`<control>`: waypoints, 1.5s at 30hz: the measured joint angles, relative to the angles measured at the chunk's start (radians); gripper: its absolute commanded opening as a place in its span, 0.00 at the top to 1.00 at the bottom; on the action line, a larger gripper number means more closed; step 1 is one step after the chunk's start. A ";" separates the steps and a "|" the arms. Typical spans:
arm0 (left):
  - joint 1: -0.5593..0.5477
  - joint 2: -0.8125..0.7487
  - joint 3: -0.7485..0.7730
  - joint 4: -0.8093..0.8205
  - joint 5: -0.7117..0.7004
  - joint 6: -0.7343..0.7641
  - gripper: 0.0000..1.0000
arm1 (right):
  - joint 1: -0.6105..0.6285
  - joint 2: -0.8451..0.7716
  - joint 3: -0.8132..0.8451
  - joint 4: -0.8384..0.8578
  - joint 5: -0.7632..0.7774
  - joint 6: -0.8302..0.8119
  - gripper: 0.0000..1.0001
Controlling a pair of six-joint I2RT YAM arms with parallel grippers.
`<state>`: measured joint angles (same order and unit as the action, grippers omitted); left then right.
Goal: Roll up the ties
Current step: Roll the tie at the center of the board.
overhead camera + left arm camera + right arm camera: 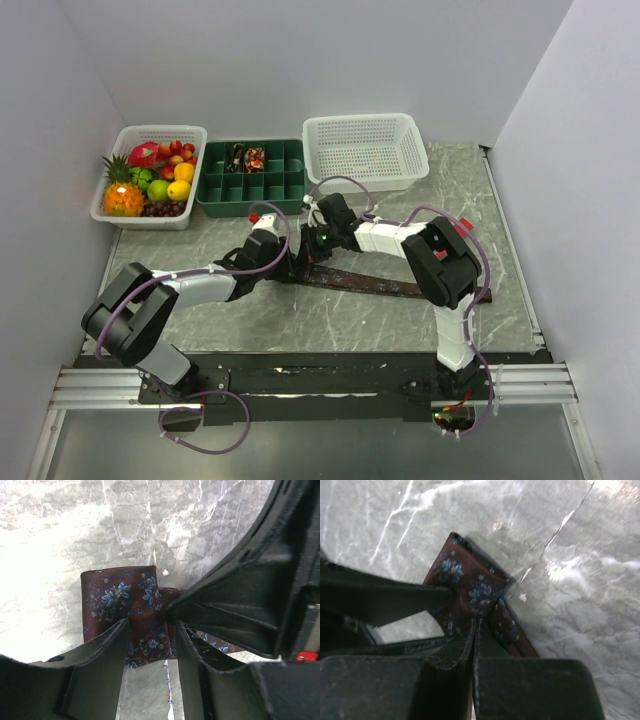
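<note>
One tie, dark maroon with small blue flowers, lies stretched across the table from the middle toward the right. Its left end is folded over. My left gripper is open, its two fingers straddling the folded end, and it shows in the top view at that end. My right gripper is shut, pinching the fold of the tie from the other side, right next to the left gripper. Its finger crosses the left wrist view.
A green compartment tray at the back holds two rolled ties. A white mesh basket stands to its right and a white basket of fruit to its left. White walls close in the table.
</note>
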<state>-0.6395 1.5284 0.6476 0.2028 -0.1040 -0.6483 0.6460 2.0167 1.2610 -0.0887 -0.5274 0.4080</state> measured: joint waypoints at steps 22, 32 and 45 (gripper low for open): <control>0.000 -0.002 -0.002 0.003 0.003 0.002 0.51 | -0.016 -0.010 -0.039 0.057 -0.088 -0.027 1.00; 0.000 -0.010 -0.010 0.011 0.006 0.006 0.98 | -0.016 0.017 -0.032 0.097 -0.127 -0.001 1.00; 0.003 -0.011 -0.022 0.016 -0.010 0.012 0.99 | -0.014 0.019 0.016 0.103 -0.179 0.016 1.00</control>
<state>-0.6365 1.5177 0.6258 0.2184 -0.1139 -0.6361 0.6323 2.0354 1.2774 0.0139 -0.7059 0.4240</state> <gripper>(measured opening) 0.016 0.005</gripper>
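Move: The tie's folded end lies under both hands, its middle about 2 cm to the left of the half-open left hand's point, 1 cm ahead and 1 cm below; from the shut right fingers it is roughly 3 cm left and 1 cm below. The flat strip's middle lies some 23 cm right of the left hand and 2 cm back. From that hand the green tray is about 24 cm ahead and 9 left, the white basket 31 ahead and 16 right. The left hand stays low at the folded end of the tie and closes its half-open fingers fully, pinching up a bit of cloth right beside the right fingertips. The right fingers, still shut, first ease back under 1 cm along the inner edge of the fold, then, as the left ones close, lift about 2.5 cm and shift some 2 cm left over the fold, the wrist turning roughly 10 degrees. ##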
